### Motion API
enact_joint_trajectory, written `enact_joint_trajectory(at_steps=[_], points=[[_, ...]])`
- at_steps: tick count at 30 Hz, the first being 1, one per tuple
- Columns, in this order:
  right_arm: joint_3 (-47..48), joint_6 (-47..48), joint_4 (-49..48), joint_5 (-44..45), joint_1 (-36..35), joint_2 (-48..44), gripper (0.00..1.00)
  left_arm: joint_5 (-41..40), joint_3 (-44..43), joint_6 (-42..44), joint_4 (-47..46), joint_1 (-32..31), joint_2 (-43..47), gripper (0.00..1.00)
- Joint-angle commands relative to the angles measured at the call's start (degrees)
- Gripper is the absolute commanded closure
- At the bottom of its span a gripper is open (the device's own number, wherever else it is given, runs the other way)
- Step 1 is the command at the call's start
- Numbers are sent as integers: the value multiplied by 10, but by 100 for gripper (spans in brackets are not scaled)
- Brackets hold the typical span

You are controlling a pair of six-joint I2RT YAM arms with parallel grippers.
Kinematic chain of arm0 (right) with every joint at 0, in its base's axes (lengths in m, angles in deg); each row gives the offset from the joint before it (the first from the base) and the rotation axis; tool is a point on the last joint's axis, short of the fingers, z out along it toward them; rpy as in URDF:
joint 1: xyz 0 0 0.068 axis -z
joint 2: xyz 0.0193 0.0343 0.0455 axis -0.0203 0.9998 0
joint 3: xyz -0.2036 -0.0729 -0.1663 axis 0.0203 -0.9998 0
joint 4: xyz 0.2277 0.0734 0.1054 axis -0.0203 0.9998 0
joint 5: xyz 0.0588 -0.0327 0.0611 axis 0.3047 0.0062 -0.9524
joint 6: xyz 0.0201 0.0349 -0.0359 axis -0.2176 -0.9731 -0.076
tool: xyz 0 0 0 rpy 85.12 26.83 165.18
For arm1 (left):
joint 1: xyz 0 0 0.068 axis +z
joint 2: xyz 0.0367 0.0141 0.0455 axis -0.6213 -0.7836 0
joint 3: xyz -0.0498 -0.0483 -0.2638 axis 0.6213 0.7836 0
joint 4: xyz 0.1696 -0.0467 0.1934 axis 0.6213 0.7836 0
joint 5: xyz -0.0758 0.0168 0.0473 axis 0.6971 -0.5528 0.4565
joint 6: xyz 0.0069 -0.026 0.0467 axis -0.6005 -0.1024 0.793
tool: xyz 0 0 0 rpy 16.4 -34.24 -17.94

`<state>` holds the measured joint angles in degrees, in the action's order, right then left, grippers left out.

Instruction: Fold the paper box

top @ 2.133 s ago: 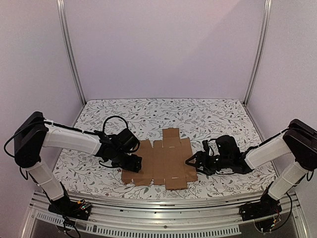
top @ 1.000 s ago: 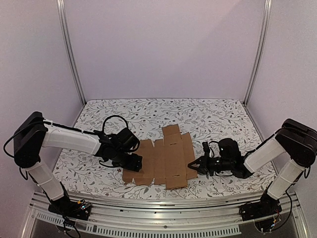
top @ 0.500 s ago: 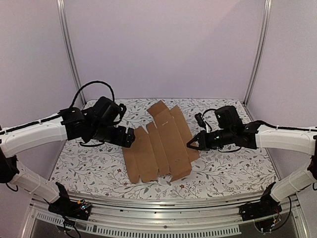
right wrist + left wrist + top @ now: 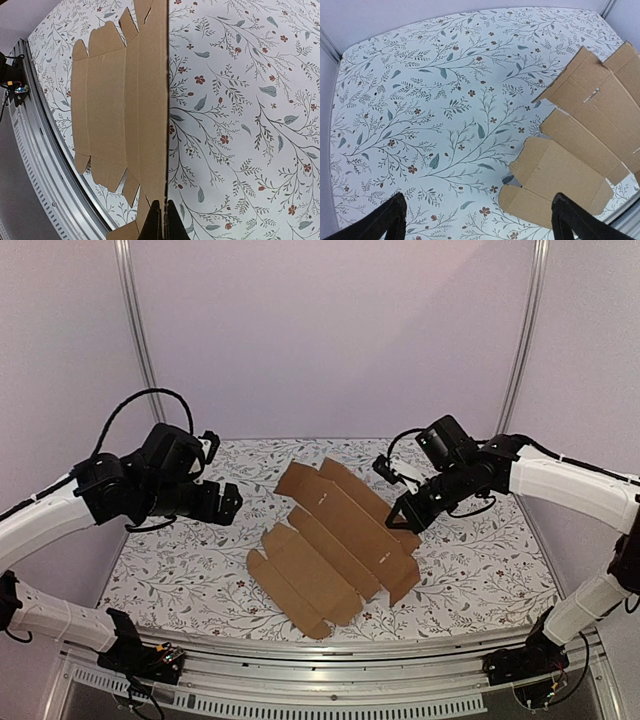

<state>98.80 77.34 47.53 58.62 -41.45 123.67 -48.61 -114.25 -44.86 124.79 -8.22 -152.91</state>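
Note:
The paper box [image 4: 335,540] is a flat brown die-cut sheet with creased panels and flaps. It hangs slanted over the floral table, its right edge raised. My right gripper [image 4: 400,524] is shut on that edge. In the right wrist view the two fingertips [image 4: 161,222] pinch the sheet's thin edge, and the paper box [image 4: 120,100] stretches away from them. My left gripper [image 4: 226,504] stands open in the air to the left, apart from the sheet. In the left wrist view its fingers [image 4: 390,220] are spread wide over bare cloth, with the paper box [image 4: 580,130] to the right.
A floral cloth [image 4: 200,570] covers the table. A metal rail [image 4: 330,665] runs along the near edge and also shows as the rail [image 4: 30,125] in the right wrist view. Upright frame posts [image 4: 140,340] and plain walls close the back and sides.
My right gripper has raised the sheet off the table and swung it diagonal. My left gripper has opened a little wider and drawn back up and left.

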Motion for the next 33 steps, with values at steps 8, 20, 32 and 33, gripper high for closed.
enact_joint_trajectory(at_steps=[8,20,32,33], points=[[176,225,166,161,-30,160,100,47,67,-22,-21,8,21,0],[221,281,168,266,-67,221,100,71,108,-35,-67,8,2,1],[197,314,123,363,-106,237,100,83,129,-50,-113,9,-18,0],[186,318,111,372,-110,235,100,83,134,-53,-118,9,-18,0]])
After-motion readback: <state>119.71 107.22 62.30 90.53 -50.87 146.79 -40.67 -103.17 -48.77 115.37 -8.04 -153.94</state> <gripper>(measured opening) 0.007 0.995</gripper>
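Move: The paper box hangs from the right fingers by its outer long edge. Its middle is about 11 cm to the right hand's left, level with it fore and aft, and some 12 cm below. The box's wide panel lies about 16 cm left, 1 cm back and 17 cm down, and its far end flap some 19 cm left and 13 cm ahead. From the empty left hand, the box's middle is roughly 19 cm right, 1 cm back and 17 cm below. The box, still pinched by its outer edge in the shut right fingers, is swung counter-clockwise as that hand goes down and forward, about 5 cm each way. The wrist rolls strongly, its left side dipping some 40 degrees, while also turning counter-clockwise. The left hand, wide open, sinks about 6 cm beside the box and ends slightly nearer it, touching nothing. ##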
